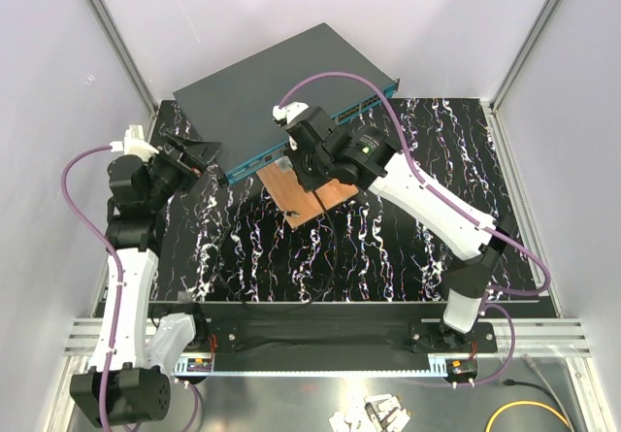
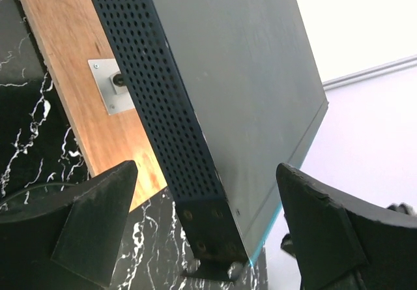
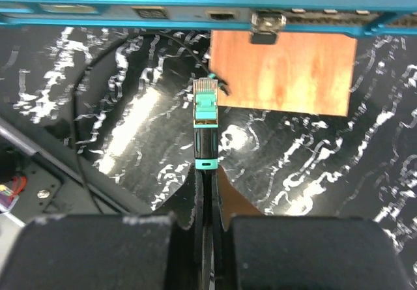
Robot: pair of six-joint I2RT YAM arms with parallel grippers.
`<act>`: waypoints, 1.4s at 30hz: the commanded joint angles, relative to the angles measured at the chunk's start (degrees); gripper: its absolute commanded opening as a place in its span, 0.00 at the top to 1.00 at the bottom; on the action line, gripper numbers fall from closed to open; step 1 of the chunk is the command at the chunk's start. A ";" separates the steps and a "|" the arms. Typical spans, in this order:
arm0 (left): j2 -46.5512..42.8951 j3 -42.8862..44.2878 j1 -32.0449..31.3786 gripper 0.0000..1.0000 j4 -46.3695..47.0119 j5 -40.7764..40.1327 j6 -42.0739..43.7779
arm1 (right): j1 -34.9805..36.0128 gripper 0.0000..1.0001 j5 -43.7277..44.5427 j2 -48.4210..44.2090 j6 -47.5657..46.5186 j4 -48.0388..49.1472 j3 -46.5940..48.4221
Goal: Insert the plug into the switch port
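The dark-grey switch [image 1: 281, 83] lies tilted at the back of the table, its teal front strip [image 3: 130, 6] crossing the top of the right wrist view. A small rectangular switch port [image 3: 221, 16] sits in that strip. My right gripper [image 3: 207, 179] is shut on the black-and-teal boot behind the pale plug [image 3: 205, 88]. The plug points at the strip and stands apart from it, slightly left of the port. My left gripper [image 2: 205, 225] is open, its fingers [image 2: 98, 218] either side of the switch's near left corner [image 2: 215, 238] without touching.
A wooden board [image 1: 310, 199] with a small metal plate [image 2: 111, 85] lies under the switch's front edge. The thin black cable [image 3: 81, 107] loops over the black marbled mat [image 1: 388, 248]. Aluminium frame posts [image 1: 116, 34] and white walls enclose the table.
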 commanded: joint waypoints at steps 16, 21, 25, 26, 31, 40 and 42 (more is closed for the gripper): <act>5.50 -3.79 0.15 0.23 17.54 4.71 -9.54 | 0.39 1.00 7.56 4.60 -1.75 1.81 5.15; 5.50 -4.05 -0.55 0.32 17.37 4.89 -9.37 | 0.48 1.00 7.03 5.74 -1.66 1.64 7.26; 5.67 -4.31 -1.07 0.43 17.72 4.98 -9.71 | 0.48 1.00 7.04 6.01 -1.49 1.72 7.61; 5.50 -4.57 -1.25 0.47 17.98 5.06 -9.89 | 0.48 1.00 7.12 6.01 -1.40 1.73 7.61; 5.50 -5.19 -2.04 0.52 18.51 5.15 -9.98 | 0.57 1.00 6.86 6.88 -1.49 1.73 8.58; 5.24 -5.19 -2.31 0.59 18.69 5.06 -9.89 | 0.48 1.00 6.59 8.47 -1.22 1.37 9.55; 5.24 -5.28 -2.22 0.59 18.86 5.15 -9.89 | 0.57 1.00 6.95 8.47 -1.22 1.37 9.46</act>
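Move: The left hand, fingers open around the switch's left side, has its grip spot about 3 cm ahead, 1 cm right and 1 cm down; the switch's near left corner lies some 5 cm back and 3 cm right. The switch port is roughly 8 cm ahead of the right hand, 4 cm left and 1 cm lower; from the left hand it is 3 cm ahead and 18 cm right. A metal fitting sits about 2 cm right and 1 cm beyond the port. The left fingers close on the switch's left side, pinching it between top cover and underside, after easing about 2.5 cm forward and then 1.5 cm down with a slight roll; then the left hand holds still. Meanwhile the right hand, still gripping the plug, brings it towards the port, about 3 cm forward with a little left, first dipping 2 cm, then rising, then dipping again. ##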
